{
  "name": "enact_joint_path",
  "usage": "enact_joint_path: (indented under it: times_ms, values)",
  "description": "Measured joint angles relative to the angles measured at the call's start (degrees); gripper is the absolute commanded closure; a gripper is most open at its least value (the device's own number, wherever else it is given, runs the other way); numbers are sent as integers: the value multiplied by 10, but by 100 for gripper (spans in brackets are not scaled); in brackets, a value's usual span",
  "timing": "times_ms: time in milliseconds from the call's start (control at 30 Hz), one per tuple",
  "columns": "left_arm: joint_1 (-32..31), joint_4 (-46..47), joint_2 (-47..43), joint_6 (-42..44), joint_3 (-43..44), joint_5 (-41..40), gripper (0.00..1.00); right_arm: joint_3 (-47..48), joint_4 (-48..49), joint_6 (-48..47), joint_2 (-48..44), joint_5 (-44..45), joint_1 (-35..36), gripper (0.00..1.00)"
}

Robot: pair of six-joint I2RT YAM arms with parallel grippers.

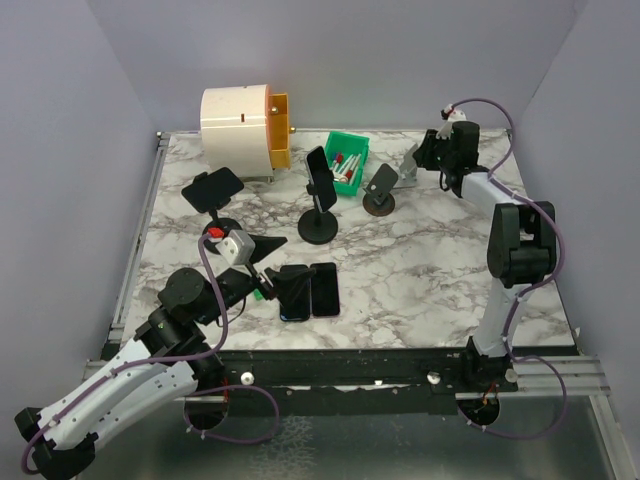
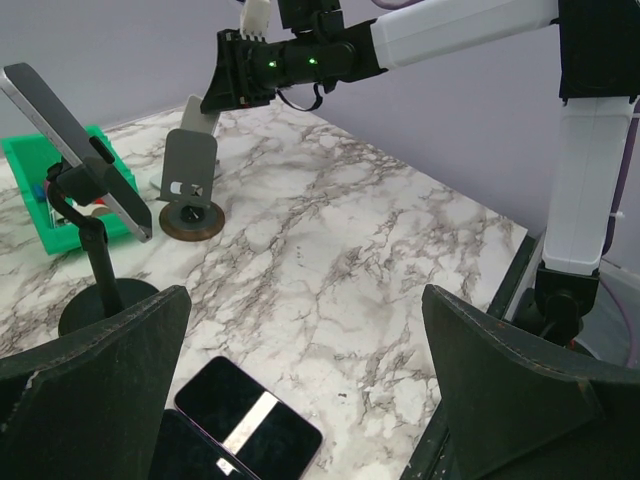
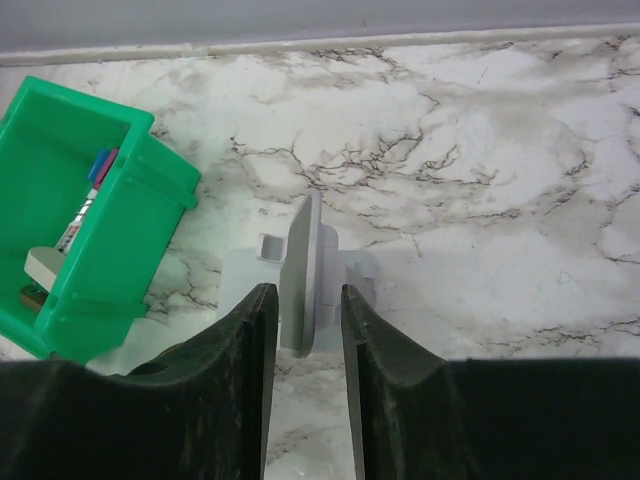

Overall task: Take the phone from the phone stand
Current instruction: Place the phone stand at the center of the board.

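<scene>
A dark phone [image 1: 320, 172] leans in a black stand with a round base [image 1: 318, 228] at mid-table; it also shows in the left wrist view [image 2: 75, 140]. A second phone [image 1: 212, 185] sits on a black stand at the left. Two phones [image 1: 309, 290] lie flat near the front, under my left gripper [image 1: 268, 275], which is wide open and empty [image 2: 305, 300]. My right gripper [image 1: 418, 155] is at the far right, its jaws slightly apart on either side of the upright plate of a light grey stand [image 3: 303, 265], with no phone between them.
A green bin [image 1: 347, 160] with small items stands at the back beside a white and orange box [image 1: 243, 125]. A grey plate on a round brown base [image 1: 380, 190] stands between the bin and the right gripper. Purple walls enclose the table.
</scene>
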Motion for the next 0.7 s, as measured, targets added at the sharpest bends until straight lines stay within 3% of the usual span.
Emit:
enact_joint_path:
  times_ms: [233, 400, 567, 700]
  values:
    - [0, 0, 0, 0, 0, -1, 1, 0, -3, 6, -1, 26, 0, 36]
    - [0, -2, -3, -3, 0, -21, 1, -7, -11, 32, -31, 76, 0, 32]
    - [8, -3, -21, -30, 0, -135, 1, -71, 43, 87, -165, 103, 0, 24]
    - [11, -5, -18, -62, 1, -223, 1, -67, 102, 137, -266, 92, 7, 25]
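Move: The silver phone stand is at the right fingertips, its middle about 2 cm ahead, 2 cm left and 4 cm below. The small dark stand lies about 6 cm back and 11 cm left of the right hand, and the green bin 2 cm ahead and 22 cm left. From the left gripper, the tall black phone stand is some 26 cm ahead, 5 cm right and 15 cm below; the right-hand lying phone is about 6 cm ahead, 7 cm right and 28 cm below. Clear the right gripper off the silver phone stand: keep spreading the already parting fingers, ease a couple of centimetres right, then lift fast, about 23 cm up and slightly back, tipping the fingers up to nearly level. Late on, start the open left gripper left and forward, swinging counter-clockwise some 20 degrees to face the tall black stand. ##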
